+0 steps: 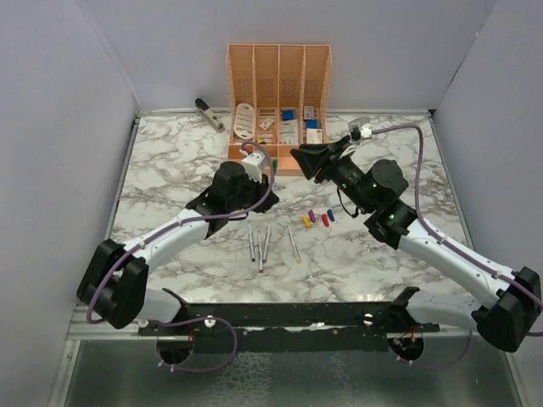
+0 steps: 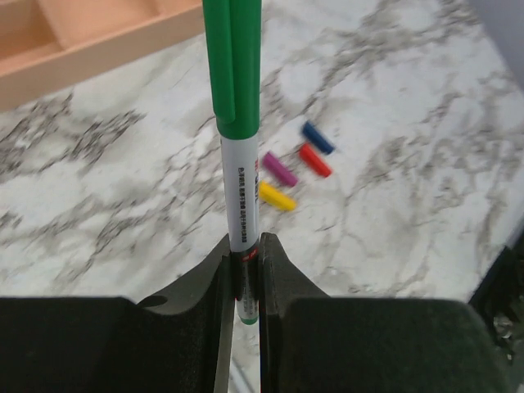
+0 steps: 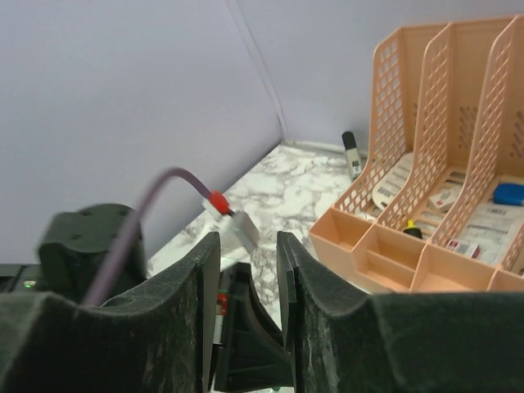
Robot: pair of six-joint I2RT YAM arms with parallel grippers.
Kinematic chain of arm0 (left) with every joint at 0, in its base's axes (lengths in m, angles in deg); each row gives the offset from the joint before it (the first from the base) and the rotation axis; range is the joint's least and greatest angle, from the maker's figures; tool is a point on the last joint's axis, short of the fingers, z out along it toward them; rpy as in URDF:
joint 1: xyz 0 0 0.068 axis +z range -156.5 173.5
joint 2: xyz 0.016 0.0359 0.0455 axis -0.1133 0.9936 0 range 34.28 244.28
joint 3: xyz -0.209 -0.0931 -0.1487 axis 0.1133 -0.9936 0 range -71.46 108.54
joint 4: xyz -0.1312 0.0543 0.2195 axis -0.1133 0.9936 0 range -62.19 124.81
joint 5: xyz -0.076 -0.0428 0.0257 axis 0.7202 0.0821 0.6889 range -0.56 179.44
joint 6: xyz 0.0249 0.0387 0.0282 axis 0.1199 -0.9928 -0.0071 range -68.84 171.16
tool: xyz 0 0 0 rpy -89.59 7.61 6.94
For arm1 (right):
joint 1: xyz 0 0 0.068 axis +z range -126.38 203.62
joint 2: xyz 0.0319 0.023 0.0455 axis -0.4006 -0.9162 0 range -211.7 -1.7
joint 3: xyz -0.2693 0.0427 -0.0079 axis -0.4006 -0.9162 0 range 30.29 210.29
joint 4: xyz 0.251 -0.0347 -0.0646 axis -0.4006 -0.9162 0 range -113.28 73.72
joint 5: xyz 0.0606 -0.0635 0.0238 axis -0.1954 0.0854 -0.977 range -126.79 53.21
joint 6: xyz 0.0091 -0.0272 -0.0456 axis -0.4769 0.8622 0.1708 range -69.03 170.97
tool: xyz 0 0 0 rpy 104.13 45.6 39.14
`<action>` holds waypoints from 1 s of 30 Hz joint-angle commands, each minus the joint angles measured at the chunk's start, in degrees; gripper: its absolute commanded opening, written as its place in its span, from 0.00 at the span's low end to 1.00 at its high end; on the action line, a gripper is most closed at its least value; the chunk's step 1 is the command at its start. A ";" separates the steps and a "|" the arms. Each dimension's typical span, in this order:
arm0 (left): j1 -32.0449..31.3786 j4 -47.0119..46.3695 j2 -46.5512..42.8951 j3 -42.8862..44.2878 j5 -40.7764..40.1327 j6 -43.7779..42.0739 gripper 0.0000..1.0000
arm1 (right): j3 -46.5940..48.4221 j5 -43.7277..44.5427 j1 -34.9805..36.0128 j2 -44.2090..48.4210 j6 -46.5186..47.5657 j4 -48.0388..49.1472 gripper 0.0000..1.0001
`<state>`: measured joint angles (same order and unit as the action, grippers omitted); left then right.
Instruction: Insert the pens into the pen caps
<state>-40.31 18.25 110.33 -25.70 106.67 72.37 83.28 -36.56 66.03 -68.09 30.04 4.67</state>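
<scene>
My left gripper (image 2: 244,246) is shut on the lower end of a white pen (image 2: 242,196), which points away from the wrist with the green cap (image 2: 233,65) seated on its far end. From above, that capped pen (image 1: 276,163) hangs between the two grippers, in front of the organizer. My right gripper (image 3: 248,246) stands open just right of it, with nothing between its fingers. The yellow (image 1: 306,221), purple (image 1: 312,215), red (image 1: 324,220) and blue (image 1: 331,215) caps lie in a small cluster on the marble. Several uncapped pens (image 1: 265,244) lie nearer the bases.
A peach organizer (image 1: 278,85) with white and blue items stands at the back centre. A grey-black stapler (image 1: 209,113) lies at the back left. Grey walls enclose the marble table (image 1: 170,170) on three sides.
</scene>
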 commanded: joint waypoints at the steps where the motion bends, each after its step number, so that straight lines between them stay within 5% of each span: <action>1: 4.65 14.63 5.07 5.14 -11.27 -0.69 0.00 | 3.42 7.48 0.13 2.46 3.44 -4.32 0.34; 10: 15.96 23.50 10.52 7.10 -13.00 -0.34 0.00 | 4.50 13.73 0.12 1.61 1.50 -15.50 0.34; 30: 18.50 31.33 29.47 17.93 -10.65 -2.88 0.11 | 3.22 12.52 0.13 -0.57 -2.22 -18.97 0.34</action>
<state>-21.99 48.60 136.53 -9.07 95.02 70.67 87.28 -25.05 66.03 -69.17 28.73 -13.31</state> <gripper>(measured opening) 0.147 0.336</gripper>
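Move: The green pen, already capped, is in the left hand's fingers; the bare marble it is taken to lies about 15 cm to that hand's left, 7 cm ahead and 17 cm below. On the table, the three bare pens lie some 8 cm back and 3 cm to the left, and the yellow cap is level with the hand, 14 cm to its right. From the right hand, the bare marble lies about 5 cm ahead, 21 cm left and 36 cm down. The capped green pen stays pinched near its lower end as the left hand swings it left and down, about 15 cm each way and some 7 cm forward, first sweeping, then mostly sinking towards the bare marble; the wrist turns roughly 45 degrees until the fingers point steeply down. The right hand, empty and still open, rises 3 cm, then sinks about 8, drifting right and tipping slightly down. ##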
